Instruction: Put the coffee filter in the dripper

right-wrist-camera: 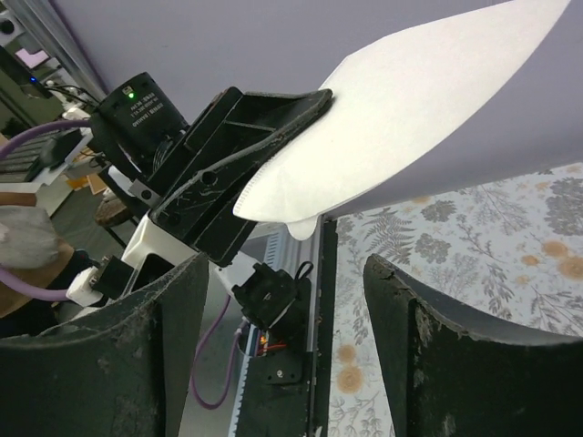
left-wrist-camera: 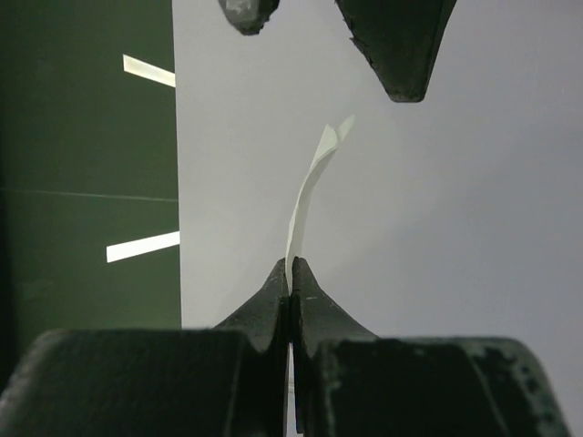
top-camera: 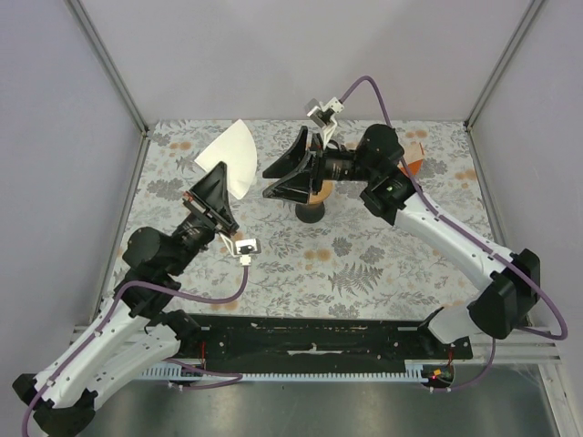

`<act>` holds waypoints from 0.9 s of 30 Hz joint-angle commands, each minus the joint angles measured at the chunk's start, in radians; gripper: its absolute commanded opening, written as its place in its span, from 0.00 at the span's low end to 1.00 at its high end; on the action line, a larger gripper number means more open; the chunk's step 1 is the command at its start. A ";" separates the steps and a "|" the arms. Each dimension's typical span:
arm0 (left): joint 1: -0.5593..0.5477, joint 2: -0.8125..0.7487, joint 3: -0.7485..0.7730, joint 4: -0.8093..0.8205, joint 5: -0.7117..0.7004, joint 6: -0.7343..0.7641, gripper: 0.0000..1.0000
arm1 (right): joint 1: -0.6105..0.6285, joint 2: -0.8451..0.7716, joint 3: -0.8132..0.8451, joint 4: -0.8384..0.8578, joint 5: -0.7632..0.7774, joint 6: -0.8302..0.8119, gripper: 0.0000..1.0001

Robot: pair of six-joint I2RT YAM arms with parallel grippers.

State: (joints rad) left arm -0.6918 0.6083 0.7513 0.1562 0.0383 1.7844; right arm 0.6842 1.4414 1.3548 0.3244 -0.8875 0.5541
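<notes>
The coffee filter (top-camera: 233,157) is a white paper fan held in the air above the back left of the table. My left gripper (top-camera: 217,182) is shut on one of its straight sides. In the left wrist view the coffee filter (left-wrist-camera: 305,196) shows edge-on, rising curved from the pinched jaws. My right gripper (top-camera: 278,173) stands open, pointing left at the filter with a small gap between them. The right wrist view shows the coffee filter (right-wrist-camera: 410,118) above and beyond my open fingers (right-wrist-camera: 155,346). The dripper (top-camera: 320,193) is mostly hidden under the right gripper.
Only an orange-brown edge of the dripper shows, above a dark foot (top-camera: 310,215). An orange object (top-camera: 415,165) peeks out behind the right arm at the back right. Grey walls and metal posts enclose the floral tablecloth (top-camera: 364,264).
</notes>
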 commanded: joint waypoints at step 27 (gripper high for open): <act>-0.005 0.020 0.262 -0.518 0.129 -0.302 0.81 | -0.020 0.022 0.237 -0.312 0.045 -0.356 0.00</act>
State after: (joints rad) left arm -0.6930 0.5816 0.8455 -0.1661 0.1608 1.7287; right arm 0.6682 1.5696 1.5269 0.2970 -0.9184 0.5442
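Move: The coffee filter stands out from the left hand's shut fingers, its middle some 3 cm ahead, 2 cm right and 2 cm above them. From the open right hand the filter's middle is about 5 cm left, 4 cm ahead and 4 cm up, with the left fingertips 7 cm left, 1 cm ahead and 3 cm above. The dripper lies roughly 9 cm ahead of the right hand, 7 cm to its right and far below, about 28 cm. The right fingers close on the filter's near edge after the hand reaches about 3 cm left and 3 cm up towards it. Once they have pinched it, the left fingers open and let go, that hand sinking some 3 cm and easing slightly back and right while tipping down. The right hand then carries the filter forward, right and down, by a centimetre or two each way. ##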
